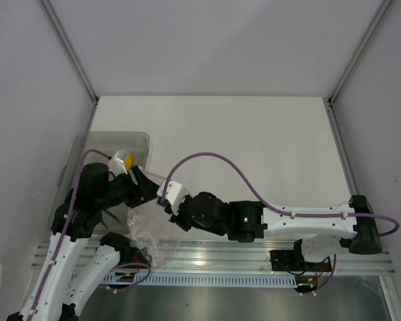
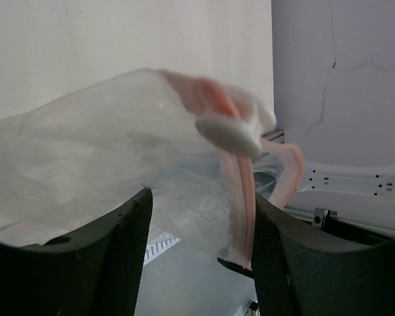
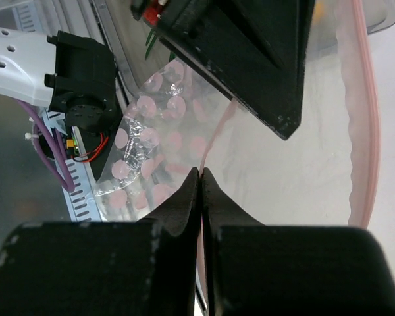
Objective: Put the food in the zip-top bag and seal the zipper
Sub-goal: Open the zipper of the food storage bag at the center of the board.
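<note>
The clear zip-top bag [image 1: 149, 231] hangs between both grippers near the table's front left. My right gripper [image 1: 166, 195] is shut on the bag's mouth edge, and the pink zipper [image 3: 370, 131] curves away from its closed fingertips [image 3: 201, 172]. My left gripper [image 1: 142, 179] stands open around the opposite lip. In the left wrist view the bag [image 2: 85, 158] fills the gap between the fingers. A fold of the zipper [image 2: 240, 197] lies against the right finger. A yellow food piece [image 1: 128, 161] sits in the bin behind; the other food is partly hidden by the arms.
A translucent grey bin [image 1: 103, 142] stands at the table's left edge, just behind the left arm. The right arm [image 1: 301, 217] stretches across the front of the table. A metal rail with a cable duct [image 1: 254, 257] runs along the near edge.
</note>
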Robot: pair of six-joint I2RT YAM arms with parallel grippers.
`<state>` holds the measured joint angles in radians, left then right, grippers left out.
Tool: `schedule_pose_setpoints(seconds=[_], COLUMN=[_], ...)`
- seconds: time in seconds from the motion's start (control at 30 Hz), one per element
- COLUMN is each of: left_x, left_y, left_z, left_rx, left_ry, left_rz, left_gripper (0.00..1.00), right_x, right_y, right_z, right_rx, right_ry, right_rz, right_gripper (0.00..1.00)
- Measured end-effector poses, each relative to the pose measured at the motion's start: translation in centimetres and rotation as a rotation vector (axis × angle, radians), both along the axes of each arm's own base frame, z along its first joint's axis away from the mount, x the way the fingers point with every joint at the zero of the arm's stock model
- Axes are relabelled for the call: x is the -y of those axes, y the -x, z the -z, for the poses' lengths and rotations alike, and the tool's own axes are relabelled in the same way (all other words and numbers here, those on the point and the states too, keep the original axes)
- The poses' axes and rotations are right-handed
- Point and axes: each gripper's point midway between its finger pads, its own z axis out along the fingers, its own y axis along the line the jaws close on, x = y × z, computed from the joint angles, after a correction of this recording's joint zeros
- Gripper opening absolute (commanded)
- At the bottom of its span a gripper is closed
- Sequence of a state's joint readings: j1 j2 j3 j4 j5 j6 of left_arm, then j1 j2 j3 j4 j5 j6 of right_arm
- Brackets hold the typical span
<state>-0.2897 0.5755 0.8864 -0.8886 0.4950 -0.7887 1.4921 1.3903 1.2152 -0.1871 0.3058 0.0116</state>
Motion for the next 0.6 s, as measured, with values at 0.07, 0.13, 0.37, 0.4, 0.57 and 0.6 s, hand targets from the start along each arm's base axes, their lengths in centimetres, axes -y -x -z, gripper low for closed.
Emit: schedule_pose_setpoints(seconds=[0.07,0.13,0.37,0.4,0.57,0.6], left_x=[0.1,0.1,0.0,0.0,-0.2,-0.2], left_y=[0.1,0.1,0.7,0.7,1.0,1.0], left_z=[0.2,0.3,-0.3,-0.3,-0.2,-0.1], left_rx=[-0.002,-0.003,0.052,0.059,0.080,0.085], left_ry=[0.002,0.002,0.009,0.008,0.000,-0.004], left_rz=[0.007,0.010,0.023,0.024,0.032,0.035], left_gripper=[0.56,0.47,0.01,0.00,0.01,0.00], right_x=[-0.3,-0.4,0.2,0.4,1.6,2.0], right_y=[0.3,0.5,0.2,0.1,0.0,-0.1], right_z=[0.0,0.2,0.9,1.0,1.3,1.1], right_rx=[0.011,0.016,0.003,-0.008,-0.051,-0.059], right_ry=[0.008,0.018,0.049,0.052,0.074,0.077], right_rz=[-0.003,-0.001,0.041,0.053,0.106,0.119], right_gripper=[0.00,0.00,0.35,0.39,0.74,0.81])
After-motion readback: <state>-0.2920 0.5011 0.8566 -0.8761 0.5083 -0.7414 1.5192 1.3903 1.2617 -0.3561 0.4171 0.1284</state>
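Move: The bag's zipper end with its white slider stands just by the left hand's open fingers, about 2 cm to the right, 1 cm ahead and 2 cm above its hand point. The bag's printed body hangs some 7 cm back and 10 cm below. The lemon lies about 13 cm ahead, 12 cm left and 20 cm down. From the right hand, already pinching the zipper strip, the slider is roughly 3 cm ahead, 3 cm left and 4 cm up. The zipper strip passes from one hand to the other: the left fingers close fully and pinch the bag's rim right beside the slider, that hand easing back about 1 cm and its fingertips tipping up some 5 degrees. The right hand keeps its pinch at first, sinks about 1 cm, then opens wide, lets go of the strip and draws about 2 cm to the right, turning slightly clockwise. ##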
